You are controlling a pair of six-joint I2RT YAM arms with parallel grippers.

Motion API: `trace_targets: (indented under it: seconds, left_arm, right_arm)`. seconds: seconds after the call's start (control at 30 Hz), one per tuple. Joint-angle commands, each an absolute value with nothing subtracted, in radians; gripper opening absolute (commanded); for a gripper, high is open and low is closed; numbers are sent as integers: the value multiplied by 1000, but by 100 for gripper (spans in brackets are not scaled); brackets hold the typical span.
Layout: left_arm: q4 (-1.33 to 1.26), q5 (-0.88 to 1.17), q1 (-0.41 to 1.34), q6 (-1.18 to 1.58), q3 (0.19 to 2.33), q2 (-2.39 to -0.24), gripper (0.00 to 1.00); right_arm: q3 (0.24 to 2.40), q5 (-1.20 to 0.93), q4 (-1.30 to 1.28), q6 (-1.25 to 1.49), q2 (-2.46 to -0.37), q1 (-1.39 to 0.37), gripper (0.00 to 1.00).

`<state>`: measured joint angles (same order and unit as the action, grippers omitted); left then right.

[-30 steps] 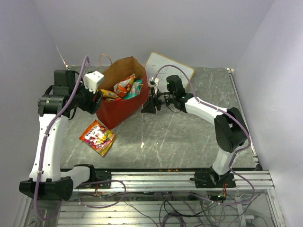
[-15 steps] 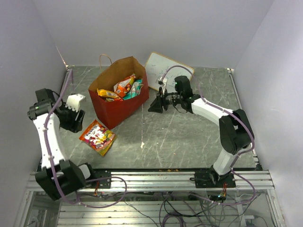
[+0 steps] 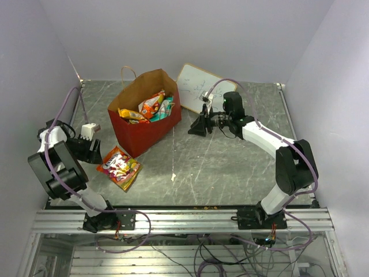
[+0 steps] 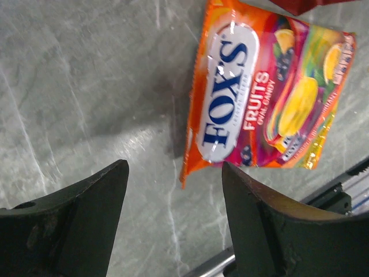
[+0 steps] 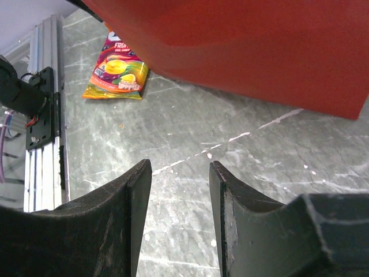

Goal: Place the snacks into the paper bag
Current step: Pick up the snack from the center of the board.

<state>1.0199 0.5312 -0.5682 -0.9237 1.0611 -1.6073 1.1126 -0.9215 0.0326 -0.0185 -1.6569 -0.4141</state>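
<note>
The red paper bag [image 3: 147, 130] stands upright at the back left of the table, brown inside, with several snacks [image 3: 151, 106] showing in its mouth. One orange candy packet [image 3: 119, 167] [image 4: 265, 92] lies flat in front of the bag's left corner. My left gripper [image 3: 92, 149] [image 4: 176, 173] hangs low just left of that packet, open and empty. My right gripper [image 3: 199, 127] [image 5: 179, 170] is right of the bag, apart from its red wall [image 5: 242, 52], open with nothing between its fingers.
A white writing board [image 3: 202, 85] leans at the back, right of the bag. The aluminium rail [image 3: 184, 218] runs along the table's near edge. Purple walls close in on three sides.
My left arm has swung away from the bag's left side, down and leftward, ending beside the orange packet. My right gripper has drawn back rightward from the bag.
</note>
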Motion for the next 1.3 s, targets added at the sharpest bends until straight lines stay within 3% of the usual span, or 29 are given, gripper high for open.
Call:
trace_targets:
  seconds: [0.0, 0.4, 0.77, 1.07, 1.27]
  left_arm:
    - [885, 576, -532, -870, 1067, -1676, 76]
    - [854, 602, -464, -826, 1074, -1789, 59]
    - [1000, 625, -464, -882, 1106, -1778, 9]
    - [1161, 369, -465, -896, 1187, -1574, 7]
    - [1283, 211, -468, -883, 1363, -1458, 7]
  right_arm:
    - [1095, -971, 39, -15, -1631, -375, 45]
    - [1071, -1009, 78, 29, -1633, -333, 43]
    - [1072, -996, 83, 47, -1648, -332, 41]
    - [1078, -996, 77, 60, -1661, -331, 41]
    - [1086, -993, 64, 44, -1662, -332, 41]
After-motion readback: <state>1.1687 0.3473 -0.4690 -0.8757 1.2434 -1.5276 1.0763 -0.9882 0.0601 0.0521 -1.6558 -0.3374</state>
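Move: The snack, a candy packet lying flat, has its middle about 9 cm to the left hand's right, 2 cm back and 4 cm below, its orange edge nearest that hand. The paper bag stands beyond, roughly 15 cm ahead and 19 cm right of the left hand, its middle some 5 cm above. From the idle right hand the snack is about 31 cm left, 13 cm back and 16 cm down. Left hand dips about 4 cm forward-right onto the snack's left edge, pinches it, lifts 10 cm leftward. ##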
